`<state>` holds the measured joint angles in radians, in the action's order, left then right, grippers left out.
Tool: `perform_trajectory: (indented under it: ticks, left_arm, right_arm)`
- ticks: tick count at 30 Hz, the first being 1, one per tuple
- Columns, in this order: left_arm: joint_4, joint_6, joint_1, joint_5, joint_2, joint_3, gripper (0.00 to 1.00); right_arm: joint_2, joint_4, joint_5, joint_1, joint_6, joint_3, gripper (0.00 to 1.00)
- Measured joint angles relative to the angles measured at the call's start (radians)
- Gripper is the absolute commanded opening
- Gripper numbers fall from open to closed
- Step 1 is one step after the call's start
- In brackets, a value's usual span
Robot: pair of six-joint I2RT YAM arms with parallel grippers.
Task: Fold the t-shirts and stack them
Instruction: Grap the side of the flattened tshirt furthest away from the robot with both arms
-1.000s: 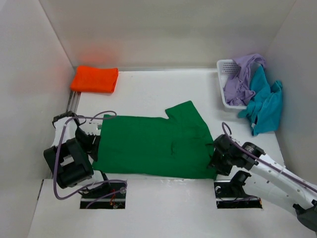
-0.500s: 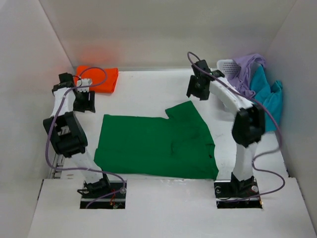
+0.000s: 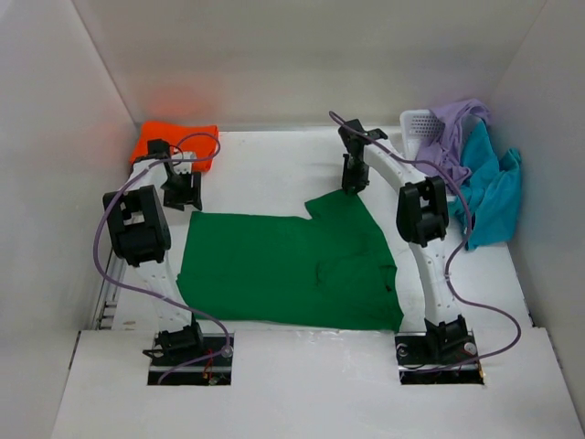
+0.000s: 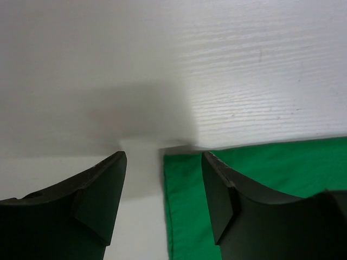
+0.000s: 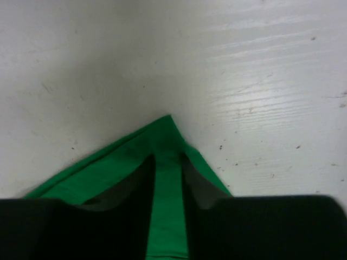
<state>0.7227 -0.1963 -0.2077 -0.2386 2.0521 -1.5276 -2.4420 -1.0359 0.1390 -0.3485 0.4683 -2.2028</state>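
The dark green t-shirt lies in the middle of the table with its near sleeve folded in. My left gripper hangs over its far left corner, jaws open and astride the shirt's edge, holding nothing. My right gripper is down on the tip of the far sleeve. Its jaws stand narrowly apart with a strip of green cloth between the fingers. The orange t-shirt lies folded at the far left. The lavender t-shirt and the teal t-shirt hang out of the basket.
A white mesh basket stands at the far right against the wall. White walls enclose the table on the left, back and right. Both arm bases sit at the near edge.
Both arms have swung from the shirt's near edge to its far edge. The left gripper came in beside the orange shirt; the right one dropped onto the sleeve tip and narrowed its jaws.
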Motion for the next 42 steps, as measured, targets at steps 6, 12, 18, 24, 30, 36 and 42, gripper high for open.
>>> perform_trajectory:
  ticks: [6,12,18,24,30,36,42]
  left_arm:
    - [-0.027,0.014,0.017,0.005,0.013,-0.002,0.57]
    - [-0.031,0.018,0.023,-0.007,0.014,-0.002,0.54]
    - [-0.016,0.018,0.035,-0.061,0.013,0.007,0.42]
    - [-0.016,0.012,0.063,-0.069,0.009,0.032,0.0]
    - [-0.055,-0.022,0.069,-0.042,-0.067,0.133,0.0]
    - [-0.061,-0.103,0.095,0.008,-0.264,0.254,0.0]
    - [-0.099,-0.2,0.122,0.058,-0.463,0.312,0.0]
  right_arm:
    - [-0.008,-0.02,-0.005,-0.017,0.006,-0.002,0.0]
    - [0.034,0.008,-0.005,-0.022,0.007,0.071,0.0]
    - [0.166,0.06,-0.01,-0.034,0.02,0.235,0.0]
    - [0.323,0.124,-0.009,-0.045,0.034,0.339,0.0]
    - [0.509,0.194,-0.008,-0.057,0.053,0.507,0.0]
    - [0.718,0.255,-0.01,-0.098,0.088,0.747,0.0]
    - [0.929,0.291,-0.004,-0.163,0.147,0.961,0.0]
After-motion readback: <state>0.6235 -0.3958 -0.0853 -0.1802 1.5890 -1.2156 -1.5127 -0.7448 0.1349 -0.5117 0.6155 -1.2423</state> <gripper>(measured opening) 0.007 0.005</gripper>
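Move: The green shirt's far-right sleeve tip lies about 2 cm ahead of the right hand and 1 cm below it; its far-left corner is some 2 cm right, 1 cm back and 1 cm below the left hand. The shirt's middle lies some 25 cm back and 20 cm left of the right hand. The basket stands 12 cm ahead and 26 cm right of it; the folded orange shirt lies about 19 cm ahead and 3 cm left of the left hand. The green sleeve is pinched as the right fingers finish closing, then drawn back over the shirt about 17 cm, the hand rising some 10 cm and tilting its fingers farther forward. At the far-left corner, the left hand slides 4 cm right, shuts its open fingers near the table, then backs off slightly and rises about 8 cm, with no cloth seen between them. ##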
